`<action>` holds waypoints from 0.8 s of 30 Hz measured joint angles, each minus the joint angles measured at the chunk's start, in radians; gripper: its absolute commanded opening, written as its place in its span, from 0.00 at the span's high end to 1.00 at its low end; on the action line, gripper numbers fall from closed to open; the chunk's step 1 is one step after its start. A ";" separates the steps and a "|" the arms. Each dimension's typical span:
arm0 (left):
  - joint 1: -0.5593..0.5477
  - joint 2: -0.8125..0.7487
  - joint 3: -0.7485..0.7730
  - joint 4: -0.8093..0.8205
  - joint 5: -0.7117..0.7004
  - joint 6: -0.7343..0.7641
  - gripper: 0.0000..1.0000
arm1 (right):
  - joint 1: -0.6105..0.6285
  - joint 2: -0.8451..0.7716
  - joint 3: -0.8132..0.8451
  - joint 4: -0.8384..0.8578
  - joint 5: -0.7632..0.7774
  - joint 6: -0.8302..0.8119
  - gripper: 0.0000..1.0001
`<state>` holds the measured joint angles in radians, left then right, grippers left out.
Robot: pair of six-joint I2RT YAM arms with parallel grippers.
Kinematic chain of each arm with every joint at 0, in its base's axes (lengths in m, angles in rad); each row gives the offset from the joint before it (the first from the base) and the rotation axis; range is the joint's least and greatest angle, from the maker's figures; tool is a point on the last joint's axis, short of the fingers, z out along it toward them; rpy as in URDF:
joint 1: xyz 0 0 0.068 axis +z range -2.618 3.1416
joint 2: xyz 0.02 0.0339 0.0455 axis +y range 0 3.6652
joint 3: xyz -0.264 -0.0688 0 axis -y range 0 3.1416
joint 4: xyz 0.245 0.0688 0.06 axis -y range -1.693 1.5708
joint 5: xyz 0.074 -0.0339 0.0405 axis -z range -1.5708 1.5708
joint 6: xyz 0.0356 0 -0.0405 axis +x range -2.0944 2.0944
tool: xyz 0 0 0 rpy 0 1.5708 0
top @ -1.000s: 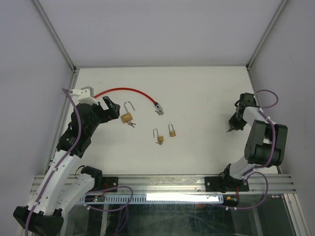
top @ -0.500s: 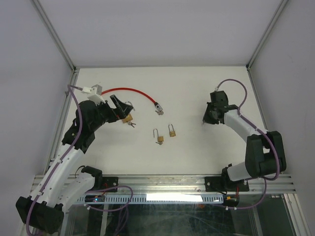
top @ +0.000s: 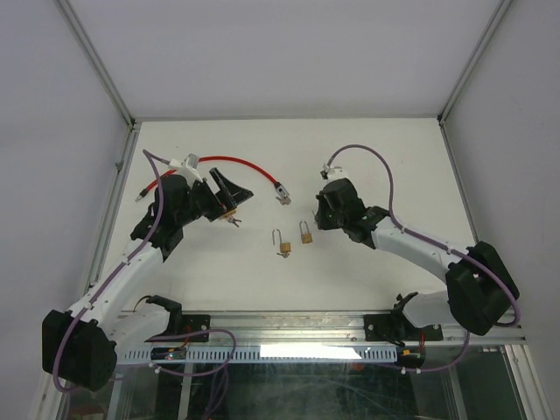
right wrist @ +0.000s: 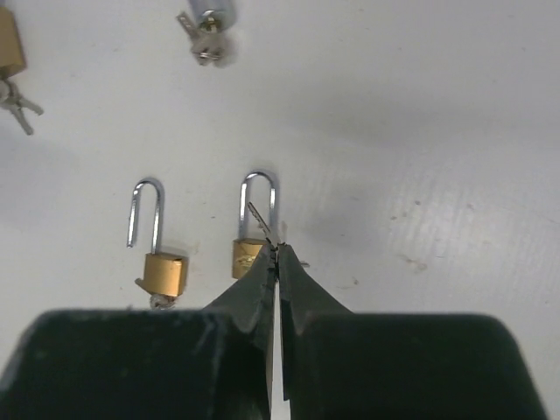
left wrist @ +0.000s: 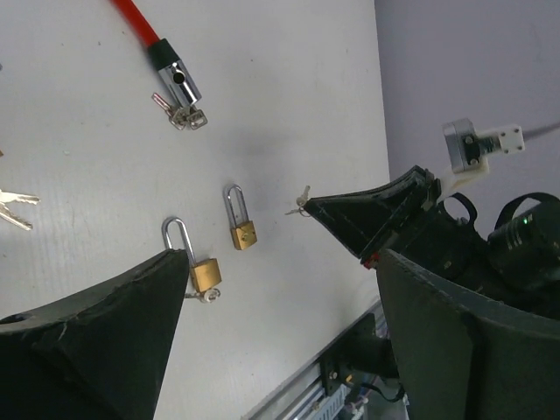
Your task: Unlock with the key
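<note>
My right gripper (right wrist: 277, 249) is shut on a small silver key (right wrist: 259, 217) whose blade sticks out past the fingertips. Just beyond them lies a small brass padlock (right wrist: 248, 255) with its shackle closed, its body partly hidden by the fingers. In the top view this padlock (top: 306, 234) lies mid-table, with the right gripper (top: 319, 220) just to its right. My left gripper (top: 229, 189) hovers open over a larger brass padlock (top: 227, 211), holding nothing. In the left wrist view the left gripper (left wrist: 278, 289) frames the small padlock (left wrist: 242, 234).
A second small padlock (right wrist: 164, 273) with a raised shackle and a key in it lies left of the closed one. A red cable lock (top: 241, 164) curves along the back, its silver end (top: 282, 192) carrying keys. Loose keys (top: 234, 221) lie by the larger padlock.
The right arm swung left from the table's right side to the small padlocks, its jaws closing to shut. The left arm reached right, over the larger padlock.
</note>
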<state>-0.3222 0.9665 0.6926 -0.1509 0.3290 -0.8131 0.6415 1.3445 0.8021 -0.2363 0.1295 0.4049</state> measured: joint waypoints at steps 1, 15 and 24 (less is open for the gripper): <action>-0.005 0.013 -0.002 0.007 0.002 -0.015 0.12 | 0.034 0.000 0.000 0.016 0.023 -0.006 1.00; -0.211 0.181 -0.006 0.119 -0.097 -0.228 0.37 | 0.341 -0.011 -0.032 0.254 0.252 -0.084 1.00; -0.269 0.262 -0.006 0.156 -0.174 -0.296 0.56 | 0.426 -0.007 -0.034 0.375 0.339 -0.119 1.00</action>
<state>-0.5907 1.2282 0.6868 0.0051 0.1555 -1.1095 1.0672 1.3373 0.7677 0.1383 0.4683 0.2855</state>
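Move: The small keys are still pinched in the right fingertips; from the left hand they are about 24 cm to the right, 3 cm back and 10 cm lower, so the left gripper lies the mirror way from the right hand. On the table some 8 cm below the right hand, the closed padlock is 4 cm ahead and 3 cm left, the open padlock level and 9 cm left, and the cable lock end 13 cm ahead and 11 cm left. Keeping its shut pinch on the keys, the right hand carries them about 11 cm left towards the left gripper, rising 6 cm and drawing back a little while its fingertips tip up some 25 degrees. The left hand comes to meet them, 8 cm right and 5 cm down, tilting slightly downward and closing from wide open to about half, with its fingers near the keys; contact can't be made out. ##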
